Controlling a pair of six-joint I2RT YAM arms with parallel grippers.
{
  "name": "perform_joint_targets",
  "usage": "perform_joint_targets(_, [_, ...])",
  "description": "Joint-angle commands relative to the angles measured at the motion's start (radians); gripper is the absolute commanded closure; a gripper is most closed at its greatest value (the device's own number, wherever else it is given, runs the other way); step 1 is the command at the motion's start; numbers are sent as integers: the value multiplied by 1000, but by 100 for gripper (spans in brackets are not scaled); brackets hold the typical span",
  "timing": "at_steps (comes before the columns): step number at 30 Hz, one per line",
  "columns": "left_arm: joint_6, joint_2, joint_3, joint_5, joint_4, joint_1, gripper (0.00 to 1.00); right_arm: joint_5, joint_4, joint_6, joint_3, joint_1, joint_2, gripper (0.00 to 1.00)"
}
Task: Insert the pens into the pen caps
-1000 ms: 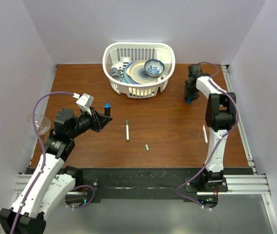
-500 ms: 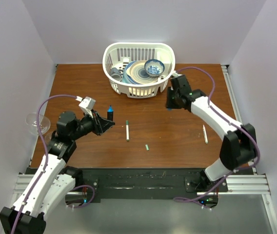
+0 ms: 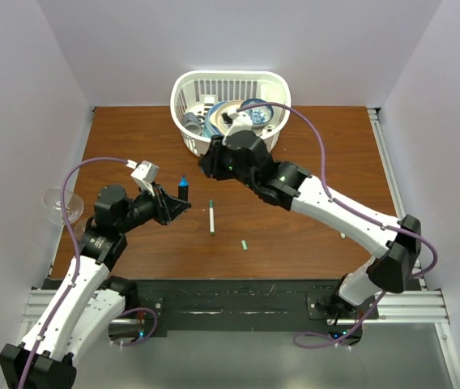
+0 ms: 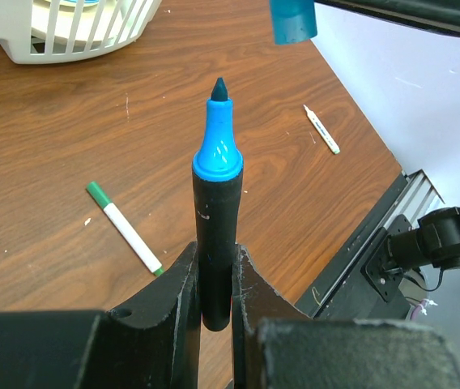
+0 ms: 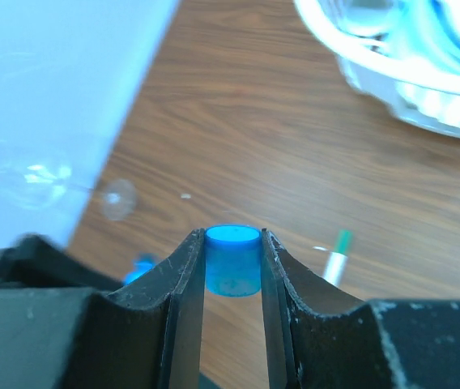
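My left gripper [image 3: 175, 203] [image 4: 214, 258] is shut on a black marker with a bare blue tip [image 4: 216, 146], held pointing up and away. My right gripper [image 3: 206, 165] [image 5: 233, 243] is shut on a short blue cap [image 5: 233, 261], which hangs just beyond the marker's tip in the left wrist view [image 4: 292, 20]. A thin white pen [image 3: 211, 217] [image 4: 125, 228] with green ends lies mid-table. A second white pen [image 4: 321, 130] lies to the right, mostly hidden under the right arm in the top view. A tiny green pen cap [image 3: 244, 244] lies near the front.
A white basket [image 3: 183, 93] with plates and a blue patterned bowl stands at the back centre, right behind my right gripper. A clear glass [image 3: 60, 203] lies off the table's left edge. The black rail [image 3: 230, 296] runs along the front.
My right arm has swung from the far right corner leftward across the table with the blue cap, ending in front of the basket near the marker tip. My left gripper edged slightly right.
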Motion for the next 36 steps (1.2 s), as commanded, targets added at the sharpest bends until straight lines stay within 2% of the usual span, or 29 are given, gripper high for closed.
perform_joint_targets(1, [-1, -4, 9, 0, 20, -6, 100, 98, 67, 38, 103, 73, 55, 100])
perform_joint_targets(9, [0, -15, 11, -4, 15, -6, 100, 160, 78, 21, 167, 150, 121, 100])
perform_joint_targets(16, [0, -26, 14, -6, 12, -6, 100, 225, 87, -8, 135, 190, 114, 100])
perform_joint_targets(19, [-1, -29, 13, 0, 17, -6, 100, 230, 84, -16, 134, 192, 121, 100])
perform_joint_targets(30, [-1, -29, 11, 7, 17, -6, 100, 284, 29, -108, 290, 190, 174, 100])
perform_joint_targets(36, [-3, -38, 11, 0, 15, -6, 100, 282, 55, -91, 233, 190, 168, 100])
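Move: The pen stands tip up in the left hand. From the right hand its middle is about 6 cm left, 3 cm back and 7 cm below; its tip is nearly at that hand's height. The blue cap in the right hand lies about 4 cm ahead, 6 cm right and 10 cm above the left hand. From the right hand, the white marker is some 4 cm ahead, 1 cm right, 29 cm down; the basket 29 cm ahead, 7 cm right, 21 cm down. Leftward and slightly back, the right hand carries its blue cap some 7 cm in over the upright pen, slowing to a near stop beside it. It then lifts about 4 cm, easing forward a little and tipping its fingertips up roughly 10 degrees. Both grips stay closed, the left hand holding the pen almost still. ##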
